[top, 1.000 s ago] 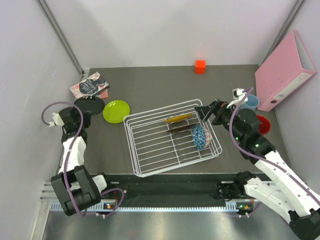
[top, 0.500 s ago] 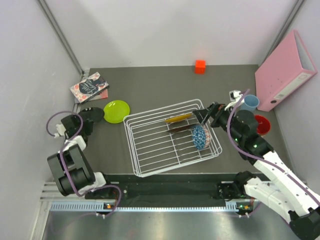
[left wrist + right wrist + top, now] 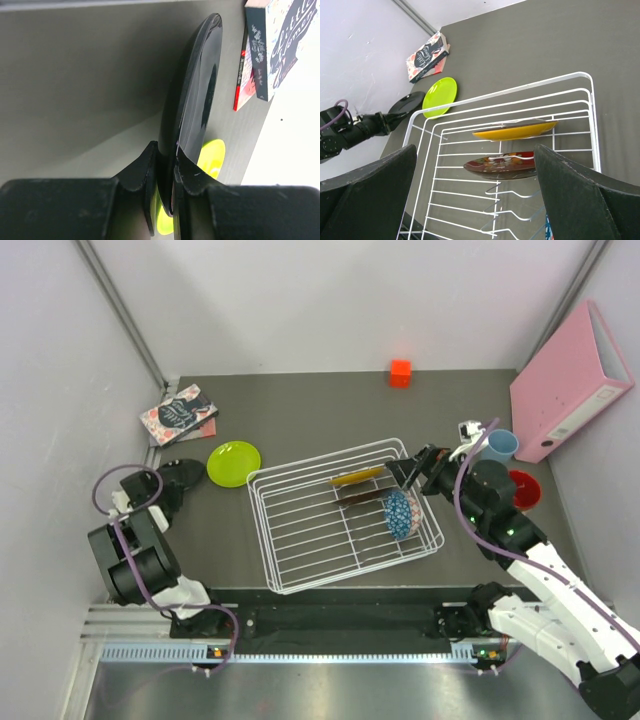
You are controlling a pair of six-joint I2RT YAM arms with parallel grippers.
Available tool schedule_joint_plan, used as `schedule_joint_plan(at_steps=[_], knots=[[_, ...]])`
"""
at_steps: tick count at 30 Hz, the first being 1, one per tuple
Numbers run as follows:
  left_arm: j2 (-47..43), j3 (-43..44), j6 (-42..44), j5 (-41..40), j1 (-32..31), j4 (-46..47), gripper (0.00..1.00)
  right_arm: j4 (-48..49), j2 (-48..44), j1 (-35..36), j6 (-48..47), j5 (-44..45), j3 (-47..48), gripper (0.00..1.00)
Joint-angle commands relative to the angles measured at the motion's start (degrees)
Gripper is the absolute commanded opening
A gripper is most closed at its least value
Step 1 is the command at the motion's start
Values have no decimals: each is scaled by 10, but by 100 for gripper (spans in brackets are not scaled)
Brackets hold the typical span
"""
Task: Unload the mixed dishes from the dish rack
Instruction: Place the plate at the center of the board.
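Observation:
The white wire dish rack (image 3: 300, 560) sits mid-table. In it a yellow plate (image 3: 357, 477) and a reddish plate (image 3: 360, 497) stand in the slots, with a blue patterned bowl (image 3: 400, 513) on its side at the right end. My right gripper (image 3: 415, 470) hovers open over the rack's far right corner, above the yellow plate (image 3: 515, 131) and the reddish plate (image 3: 502, 167). At the far left my left gripper (image 3: 167, 165) is shut on the rim of a black plate (image 3: 192, 105), held at a tilt near the tabletop beside the lime green plate (image 3: 233, 462).
A light blue cup (image 3: 502, 443) and a red cup (image 3: 525, 487) stand right of the rack. A pink binder (image 3: 570, 380) leans at the far right. An orange-red cube (image 3: 400, 372) sits at the back, and books (image 3: 178, 412) lie at the back left.
The left arm has folded back and down, bringing the black plate nearer and lower, left of the lime plate. The right gripper shifted slightly toward the rack, then held still.

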Motion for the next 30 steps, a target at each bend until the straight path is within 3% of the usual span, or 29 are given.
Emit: schedule_joint_plan(at_steps=[1, 5, 6, 9, 16, 24, 30], knots=[[26, 27, 19, 6, 9, 20, 0, 13, 2, 1, -2, 2, -1, 100], [48, 49, 32, 21, 13, -14, 3, 13, 7, 1, -4, -1, 1, 100], [52, 53, 36, 26, 16, -29, 14, 14, 8, 1, -4, 0, 0, 100], [55, 66, 41, 38, 20, -60, 34, 16, 11, 1, -3, -1, -2, 99], [27, 99, 53, 27, 19, -166, 59, 24, 20, 1, 1, -9, -2, 100], [-17, 134, 49, 19, 18, -331, 70, 36, 34, 1, 12, -24, -10, 100], [-78, 109, 45, 34, 19, -374, 72, 51, 48, 1, 16, -41, -3, 100]])
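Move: Close in front of the left hand, still pinched by its near rim, the black plate has its middle about 4 cm ahead, 3 cm right and slightly below; the counter spot it goes to is right under it. The green plate lies some 16 cm right and 7 cm ahead, the books about 20 cm ahead and 2 cm right, all a few centimetres lower. From the right hand the black plate is roughly 57 cm left, 12 cm ahead and 24 cm down. Easing the pinched black plate about 1.5 cm forward and slightly left, low over the counter, the left hand then spreads its fingers to let go and draws back some 5 cm and a little right, away from the plate, its fingers tipping about 15 degrees further down. Meanwhile the empty, wide-open right hand sinks roughly 2.5 cm by the rack, drifting slightly left. ##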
